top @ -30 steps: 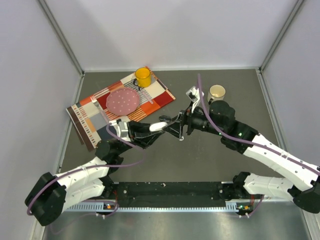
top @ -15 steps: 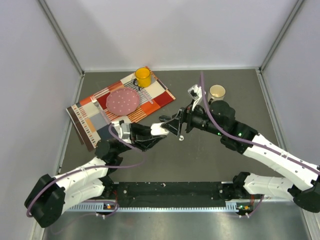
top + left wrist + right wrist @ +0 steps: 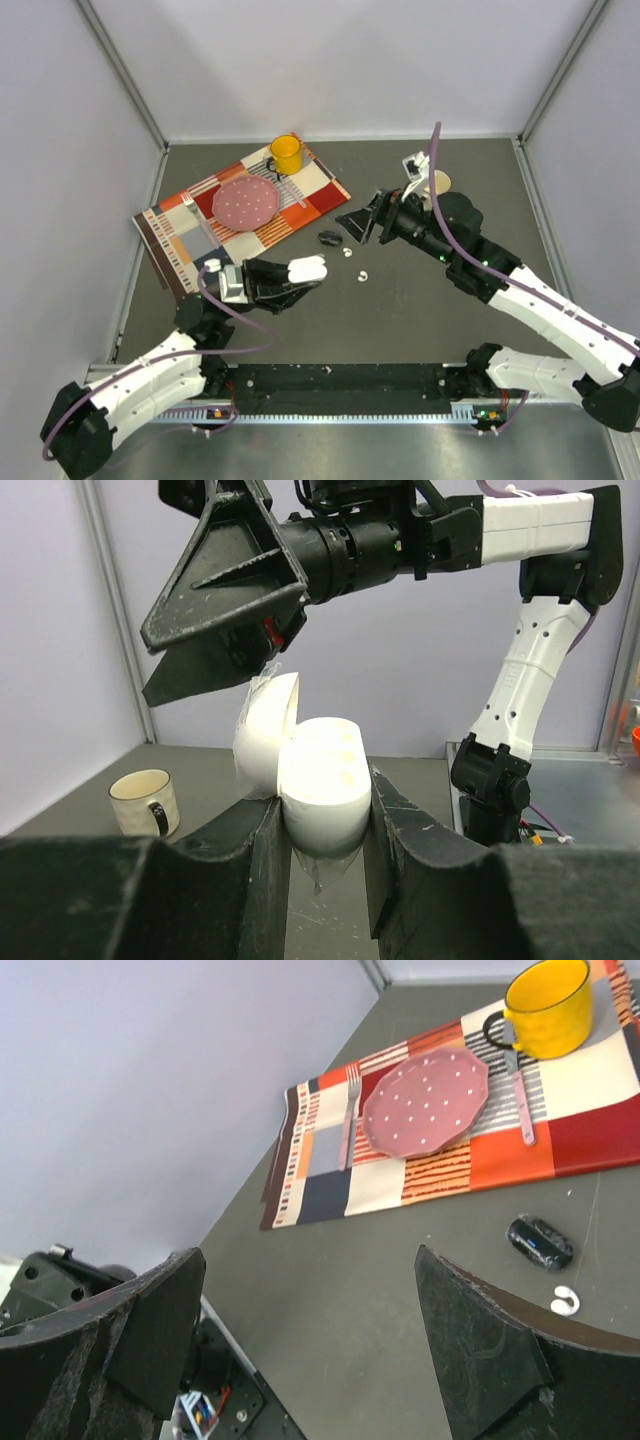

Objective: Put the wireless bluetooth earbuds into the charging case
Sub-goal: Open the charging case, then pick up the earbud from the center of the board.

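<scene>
My left gripper (image 3: 305, 270) is shut on an open white charging case (image 3: 307, 267), held above the table with its lid up. In the left wrist view the case (image 3: 322, 780) sits between my fingers (image 3: 250, 870), its top wells glary. My right gripper (image 3: 352, 228) is open and empty, raised to the right of the case and apart from it; it shows overhead in the left wrist view (image 3: 215, 620). Two tiny white earbuds (image 3: 347, 252) (image 3: 362, 275) lie on the table. One of them shows in the right wrist view (image 3: 565, 1303). The black buds are not in view.
A small black oval case (image 3: 328, 238) (image 3: 540, 1242) lies near the white buds. A striped placemat (image 3: 180, 235) at the back left bears a pink plate (image 3: 245, 202), a fork (image 3: 349, 1110) and a yellow mug (image 3: 286, 153). A cream mug (image 3: 440, 182) (image 3: 143, 800) stands behind the right arm.
My left gripper has drawn back toward the near left with the white case. My right gripper has lifted away to the far right, uncovering the black case and a second white bud.
</scene>
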Available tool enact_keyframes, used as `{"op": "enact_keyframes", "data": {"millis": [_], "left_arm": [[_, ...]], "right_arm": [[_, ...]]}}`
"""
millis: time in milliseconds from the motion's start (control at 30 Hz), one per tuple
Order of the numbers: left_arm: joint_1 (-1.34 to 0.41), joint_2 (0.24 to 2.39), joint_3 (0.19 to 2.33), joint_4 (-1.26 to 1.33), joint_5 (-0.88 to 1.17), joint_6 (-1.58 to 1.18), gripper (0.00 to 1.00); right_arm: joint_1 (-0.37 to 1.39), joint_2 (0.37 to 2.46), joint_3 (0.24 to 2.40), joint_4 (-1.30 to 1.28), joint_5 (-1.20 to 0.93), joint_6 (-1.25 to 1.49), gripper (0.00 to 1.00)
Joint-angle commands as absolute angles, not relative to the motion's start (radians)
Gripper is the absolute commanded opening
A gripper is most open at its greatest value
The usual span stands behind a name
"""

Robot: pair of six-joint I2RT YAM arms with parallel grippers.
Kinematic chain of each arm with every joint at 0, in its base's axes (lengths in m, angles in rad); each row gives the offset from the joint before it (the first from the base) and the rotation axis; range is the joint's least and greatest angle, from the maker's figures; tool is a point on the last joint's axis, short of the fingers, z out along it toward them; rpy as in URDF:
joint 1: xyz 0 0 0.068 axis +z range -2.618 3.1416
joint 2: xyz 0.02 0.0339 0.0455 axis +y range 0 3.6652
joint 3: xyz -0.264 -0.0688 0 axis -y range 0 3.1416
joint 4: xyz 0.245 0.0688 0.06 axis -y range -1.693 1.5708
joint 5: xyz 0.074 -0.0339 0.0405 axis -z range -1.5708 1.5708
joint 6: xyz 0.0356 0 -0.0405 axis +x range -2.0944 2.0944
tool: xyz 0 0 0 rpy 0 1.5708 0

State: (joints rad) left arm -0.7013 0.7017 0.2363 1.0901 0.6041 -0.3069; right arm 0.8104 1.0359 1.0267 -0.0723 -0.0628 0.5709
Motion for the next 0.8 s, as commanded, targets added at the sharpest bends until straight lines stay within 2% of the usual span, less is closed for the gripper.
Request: {"op": "enact_keyframes", "data": {"millis": [0, 233, 300, 533, 700, 767], "left_arm": [[-0.704, 0.64, 0.203, 1.043, 0.568, -0.276, 0.0], [-0.704, 0.533, 0.175, 0.947, 0.514, -0.262, 0.0], [-0.704, 0.496, 0.175, 0.902, 0.497, -0.25, 0.0], [-0.704, 0.404, 0.178, 0.775, 0.471, -0.227, 0.0], [-0.704, 0.354, 0.169, 0.742, 0.449, -0.227, 0.0], [-0.704, 0.345, 0.167, 0.727, 0.439, -0.226, 0.0]], "right_arm": [[0.778, 0.982, 1.006, -0.02, -0.003, 0.6, 0.86], [0.724, 0.994, 0.992, -0.169, 0.081, 0.629, 0.87], [0.704, 1.017, 0.997, -0.221, 0.071, 0.614, 0.79], [0.681, 1.086, 0.95, -0.32, 0.069, 0.589, 0.68], [0.677, 1.137, 0.873, -0.328, 0.081, 0.689, 0.55], [0.66, 1.163, 0.835, -0.319, 0.068, 0.742, 0.53]]}}
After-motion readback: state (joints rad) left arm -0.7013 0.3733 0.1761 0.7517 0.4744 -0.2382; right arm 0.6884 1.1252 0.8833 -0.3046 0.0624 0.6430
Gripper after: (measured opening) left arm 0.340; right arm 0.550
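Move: The nearer of the two white earbuds lies about 7 cm ahead of my empty right hand, 4 cm to its right and some 30 cm below. The other earbud is roughly 13 cm ahead and straight in line; the closed black case is 17 cm ahead and 4 cm left, both as far down. My left hand holds the open white charging case just to the right of its hand point; that nearer earbud lies about 16 cm ahead of it, 15 cm right and 28 cm below. I swing my right hand about 6 cm to the right and a little forward, away from the charging case, then drop it with gathering speed, some 15 cm, towards the nearer earbud. On the way I tip the fingers down, turn them some 15 degrees clockwise and narrow them to about half open. My left hand keeps its hold on the case and eases it 3 cm left. ##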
